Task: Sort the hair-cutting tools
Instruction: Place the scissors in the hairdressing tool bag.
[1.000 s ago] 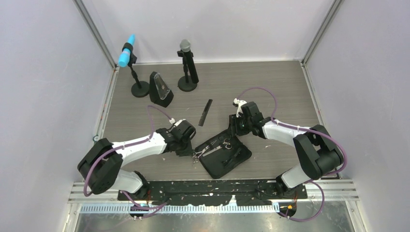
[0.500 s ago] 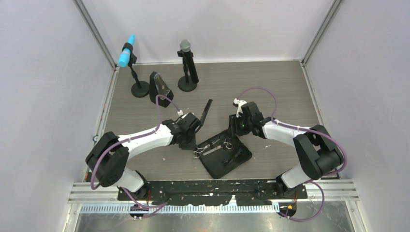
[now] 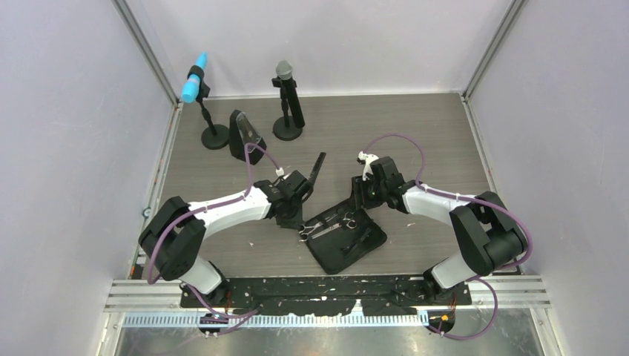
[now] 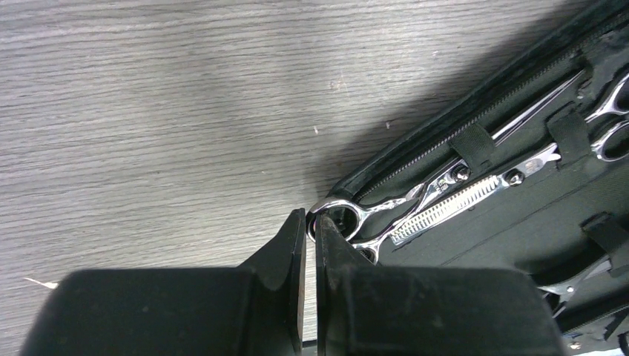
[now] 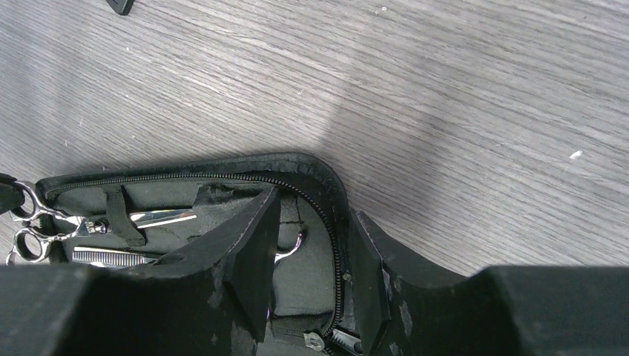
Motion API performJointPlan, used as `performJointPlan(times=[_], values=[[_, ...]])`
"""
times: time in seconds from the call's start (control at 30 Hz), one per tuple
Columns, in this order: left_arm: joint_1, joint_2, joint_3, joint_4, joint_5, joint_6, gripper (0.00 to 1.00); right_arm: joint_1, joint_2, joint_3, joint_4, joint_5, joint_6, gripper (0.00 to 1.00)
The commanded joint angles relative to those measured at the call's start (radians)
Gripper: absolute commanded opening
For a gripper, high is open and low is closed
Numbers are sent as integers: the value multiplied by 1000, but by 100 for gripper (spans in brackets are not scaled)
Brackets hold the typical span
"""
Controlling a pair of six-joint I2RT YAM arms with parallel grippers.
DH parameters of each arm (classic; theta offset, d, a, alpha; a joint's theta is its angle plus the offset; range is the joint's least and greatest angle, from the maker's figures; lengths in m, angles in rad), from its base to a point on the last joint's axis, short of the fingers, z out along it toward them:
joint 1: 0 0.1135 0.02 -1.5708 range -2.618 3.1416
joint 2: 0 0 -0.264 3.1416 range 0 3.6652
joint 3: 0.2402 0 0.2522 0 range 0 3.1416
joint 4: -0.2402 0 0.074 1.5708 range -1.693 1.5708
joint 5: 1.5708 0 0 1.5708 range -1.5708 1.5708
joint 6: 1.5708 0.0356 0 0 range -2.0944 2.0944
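A black zippered pouch (image 3: 367, 248) lies open near the table's middle. Two silver scissors are strapped inside it. The plain-bladed pair (image 4: 445, 208) lies at the pouch's left corner, the serrated pair (image 4: 604, 122) further in. My left gripper (image 4: 311, 219) is shut on the plain-bladed pair's outer finger ring at the pouch's edge (image 3: 299, 216). My right gripper (image 5: 311, 208) stands open astride the pouch's zippered rim (image 5: 337, 245) at its far corner (image 3: 361, 196), one finger inside and one outside. The long black comb (image 3: 317, 170) lies on the wood beyond the pouch.
At the back left stand a blue-headed microphone (image 3: 196, 78) and a grey-headed microphone (image 3: 284, 72), both on round black bases. A black wedge-shaped stand (image 3: 247, 139) sits between them. Grey walls close in the table on three sides.
My left arm has swung right and slightly away. The scissors' handles have moved with it from off the pouch's corner to its edge. The right arm has not moved.
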Motion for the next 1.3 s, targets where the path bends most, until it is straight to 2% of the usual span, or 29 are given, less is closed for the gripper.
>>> performJointPlan(times=[0.0,0.3,0.6,0.73,1.03,1.27], values=[[-3,-5,35,102,16,-55,0,5,-20,-5,48,-59,3,47],[-28,-3,32,154,6,-122,0,7,-13,-22,89,-83,26,46],[-67,64,128,136,-23,-119,2,13,-12,-27,99,-93,40,45],[-70,51,109,138,-39,-138,2,12,-36,-29,85,-75,39,45],[-69,14,52,117,-71,-138,2,31,-211,-3,-62,117,31,51],[-69,-2,40,76,-82,-125,2,155,-320,24,-200,208,70,51]])
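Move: The scissors are already pinched by one ring in the left gripper; the upper-left strap of the bag, which they already pass through, lies about 6 cm right and 4 cm ahead of it. From the left hand, the toothed scissors lie some 11 cm right and 1 cm ahead, the comb 4 cm right and 18 cm ahead. The right hand straddles the bag's far corner, with the bag's middle about 11 cm back and 3 cm left of it. Keep the left gripper shut on the scissors' ring and push about 3.5 cm to the right, easing slightly forward at the end, bearing the scissors into the bag along their strap. Hold the right fingers astride the bag's far corner through most of this push, then lift them clear, some 6 cm up and slightly back, still half open and tilting up roughly 10 degrees. ##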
